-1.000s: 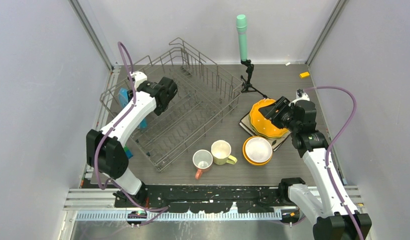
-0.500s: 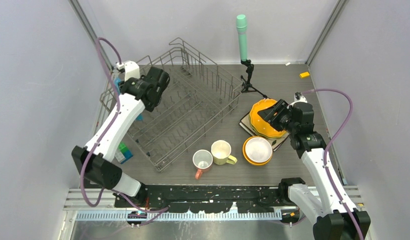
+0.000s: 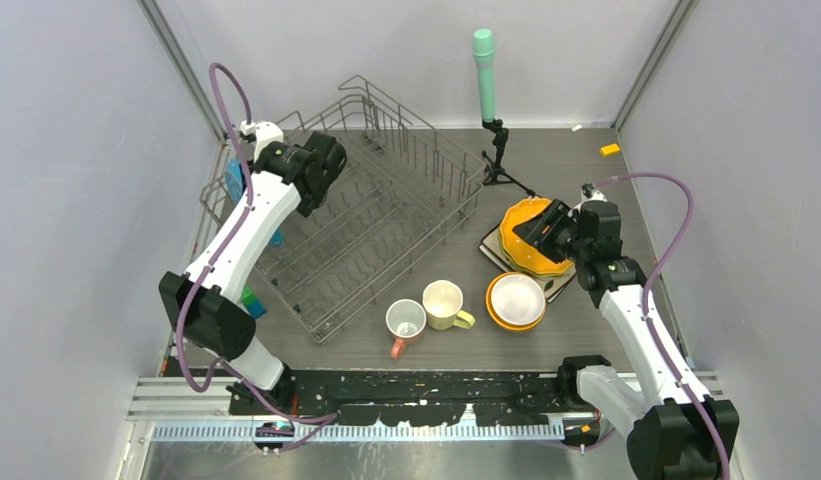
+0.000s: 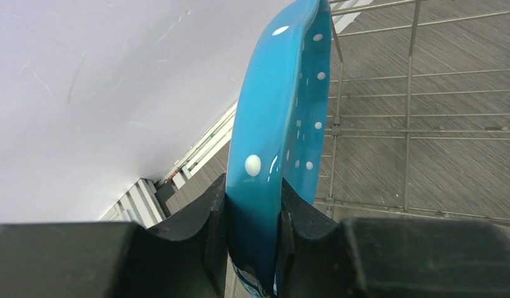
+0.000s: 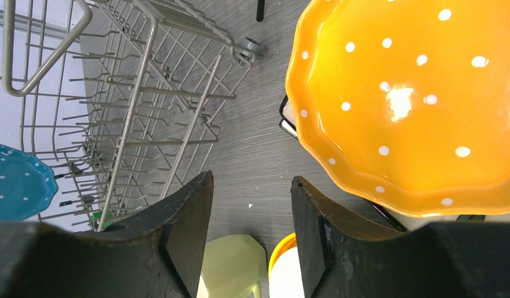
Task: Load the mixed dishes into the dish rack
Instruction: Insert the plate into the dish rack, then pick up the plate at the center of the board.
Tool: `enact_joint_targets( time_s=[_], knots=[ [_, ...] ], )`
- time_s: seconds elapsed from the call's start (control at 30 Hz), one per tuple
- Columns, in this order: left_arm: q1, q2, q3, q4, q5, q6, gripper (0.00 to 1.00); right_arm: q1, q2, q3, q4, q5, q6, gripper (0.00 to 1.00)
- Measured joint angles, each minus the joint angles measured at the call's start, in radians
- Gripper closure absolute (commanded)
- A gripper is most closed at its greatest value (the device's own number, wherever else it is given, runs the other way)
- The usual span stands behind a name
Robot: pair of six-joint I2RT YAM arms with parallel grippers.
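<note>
My left gripper (image 4: 253, 183) is shut on the rim of a blue dotted plate (image 4: 283, 105), which it holds on edge. In the top view the blue plate (image 3: 233, 178) is at the far-left end of the grey wire dish rack (image 3: 386, 210). My right gripper (image 5: 251, 180) is open and empty. It hovers at the left rim of the orange dotted plate (image 5: 414, 99), which lies on a white square plate (image 3: 494, 250). A white bowl sits in an orange bowl (image 3: 516, 300). Beside it stand a pale-yellow mug (image 3: 444, 303) and a pink mug (image 3: 405, 322).
A green-topped cylinder on a black tripod (image 3: 484, 70) stands behind the rack's right end. A small blue-green box (image 3: 248, 300) lies by the rack's near-left corner. A small orange piece (image 3: 610, 150) is at the back right. Grey walls close in on both sides.
My left arm has carried the blue plate farther back along the rack's left end. The right gripper has shifted slightly over the orange plate's rim and stays open.
</note>
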Motion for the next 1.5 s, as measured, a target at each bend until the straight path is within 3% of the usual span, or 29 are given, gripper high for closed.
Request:
enact_joint_targets(
  time_s=[0.53,0.77,0.83,0.9,1.0,1.13,1.27,1.5],
  knots=[
    [0.006,0.005,-0.131,0.113,0.027,-0.025,1.0,0.0,-0.017,0.011,-0.023,-0.001,-0.003,0.45],
    [0.08,0.003,-0.236,0.195,0.125,-0.093,1.0,0.0,-0.026,0.045,-0.064,0.001,-0.014,0.45],
    [0.104,-0.002,-0.259,0.239,0.143,-0.103,0.92,0.0,-0.033,0.057,-0.072,0.004,-0.023,0.45],
    [0.116,-0.014,-0.282,0.27,0.163,-0.105,0.72,0.0,-0.044,0.062,-0.075,0.006,-0.027,0.45],
    [0.121,-0.051,-0.319,0.301,0.18,-0.103,0.63,0.0,-0.063,0.063,-0.088,0.011,-0.029,0.45],
    [0.122,-0.107,-0.354,0.304,0.172,-0.076,0.4,0.0,-0.082,0.063,-0.113,0.015,-0.03,0.45],
    [0.122,-0.163,-0.385,0.316,0.167,-0.058,0.33,0.0,-0.091,0.063,-0.132,0.023,-0.034,0.45],
    [0.122,-0.219,-0.427,0.348,0.167,-0.021,0.32,0.0,-0.103,0.076,-0.164,0.038,-0.041,0.45]
  ],
)
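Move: The blue plate is already held on edge in the left hand. Its place at the left side of the dish rack is almost straight below that hand, some 17 cm down and 2 cm to the right. The rack's middle is about 17 cm right and 6 cm ahead, and the toy bricks about 16 cm back and 3 cm left, both well below. From the idle right hand that place is roughly 54 cm left, level fore and aft, some 6 cm lower. The blue plate goes down into the rack's left side in the left hand, sinking about 9 cm while the wrist tips its left side down some 15 degrees. Then the fingers open wide and let go, and the hand eases back a few centimetres, slightly left and up. The empty right hand draws up and back a little, away from the orange plate. ##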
